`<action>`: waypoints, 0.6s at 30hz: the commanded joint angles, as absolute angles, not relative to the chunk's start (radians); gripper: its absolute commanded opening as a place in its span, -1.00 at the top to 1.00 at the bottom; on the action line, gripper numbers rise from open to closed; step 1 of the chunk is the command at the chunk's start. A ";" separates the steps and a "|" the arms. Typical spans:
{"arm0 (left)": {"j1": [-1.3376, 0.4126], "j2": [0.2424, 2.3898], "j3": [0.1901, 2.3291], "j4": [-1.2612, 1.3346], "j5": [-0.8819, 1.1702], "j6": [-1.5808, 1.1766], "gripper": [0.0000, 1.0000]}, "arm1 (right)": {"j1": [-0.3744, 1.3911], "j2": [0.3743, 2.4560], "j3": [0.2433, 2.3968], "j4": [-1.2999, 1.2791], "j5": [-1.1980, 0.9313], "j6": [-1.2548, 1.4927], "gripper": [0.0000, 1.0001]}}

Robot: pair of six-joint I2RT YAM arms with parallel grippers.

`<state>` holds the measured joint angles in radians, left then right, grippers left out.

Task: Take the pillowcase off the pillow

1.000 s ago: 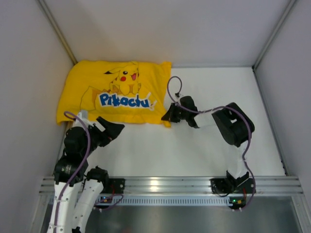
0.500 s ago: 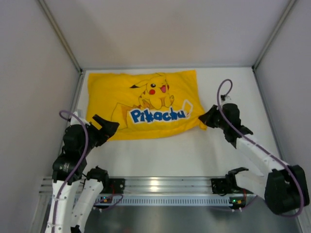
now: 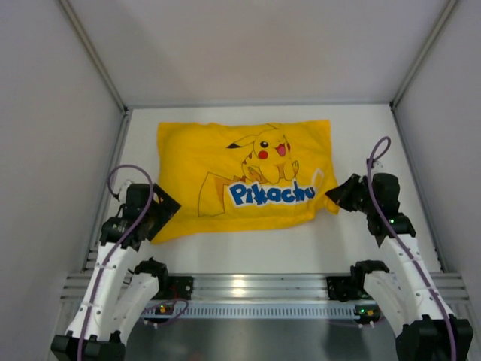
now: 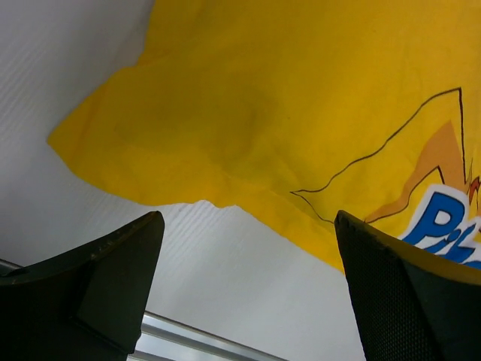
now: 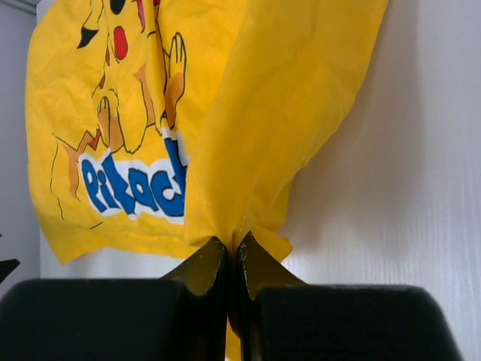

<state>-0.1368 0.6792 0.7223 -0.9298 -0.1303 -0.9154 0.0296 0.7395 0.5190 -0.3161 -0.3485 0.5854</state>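
The bright yellow pillowcase [image 3: 225,169] with the Pikachu print lies flat on the white table, lettering toward me. It looks padded, but the pillow itself is hidden inside it. My right gripper [image 3: 340,197] is shut on the pillowcase's near right corner. In the right wrist view the yellow cloth [image 5: 285,113] bunches up from between the closed fingertips of that gripper [image 5: 233,247]. My left gripper [image 3: 161,210] stands open beside the near left corner. In the left wrist view nothing lies between its fingers [image 4: 248,226], and the pillowcase edge [image 4: 248,128] lies just beyond them.
White table surface [image 3: 263,248] lies between the pillowcase and the aluminium rail [image 3: 240,284] at the near edge. Grey walls stand on the left [image 3: 52,150], on the right [image 3: 451,150] and at the back.
My right gripper has dragged the pillowcase to the right and a little nearer. The left arm has drawn back toward the near left corner, and its jaws have opened wider.
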 commanded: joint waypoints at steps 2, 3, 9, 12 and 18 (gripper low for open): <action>-0.130 0.679 0.684 -0.931 -0.259 -1.094 -0.98 | 0.011 0.690 0.577 -0.331 -0.437 0.586 1.00; -0.130 0.687 0.681 -0.922 -0.273 -1.109 -0.98 | 0.011 0.681 0.581 -0.331 -0.443 0.587 1.00; -0.127 0.829 0.669 -0.815 -0.292 -1.108 -0.97 | 0.011 0.672 0.597 -0.334 -0.495 0.580 1.00; -0.127 0.909 0.663 -0.735 -0.249 -1.108 -0.98 | 0.011 0.670 0.589 -0.333 -0.506 0.572 1.00; -0.115 0.947 0.576 -0.464 -0.149 -1.065 -0.97 | 0.011 0.672 0.584 -0.334 -0.525 0.552 1.00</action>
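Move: The left hand, open, hangs over the pillowcase's near-left part, whose middle is about 5 cm ahead and 10 cm below it. The loose near-left corner tip lies some 8 cm to this hand's left, 4 cm back and 12 cm down, and the tail print about 13 cm to its right and 8 cm ahead. From the right hand, which already pinches the near-right corner, that near-left part is roughly 45 cm left, 2 cm back and 10 cm down. Left hand, wide open, sinks about 6 cm and forward 4 towards the pillowcase; right keeps its pinch, easing up. ##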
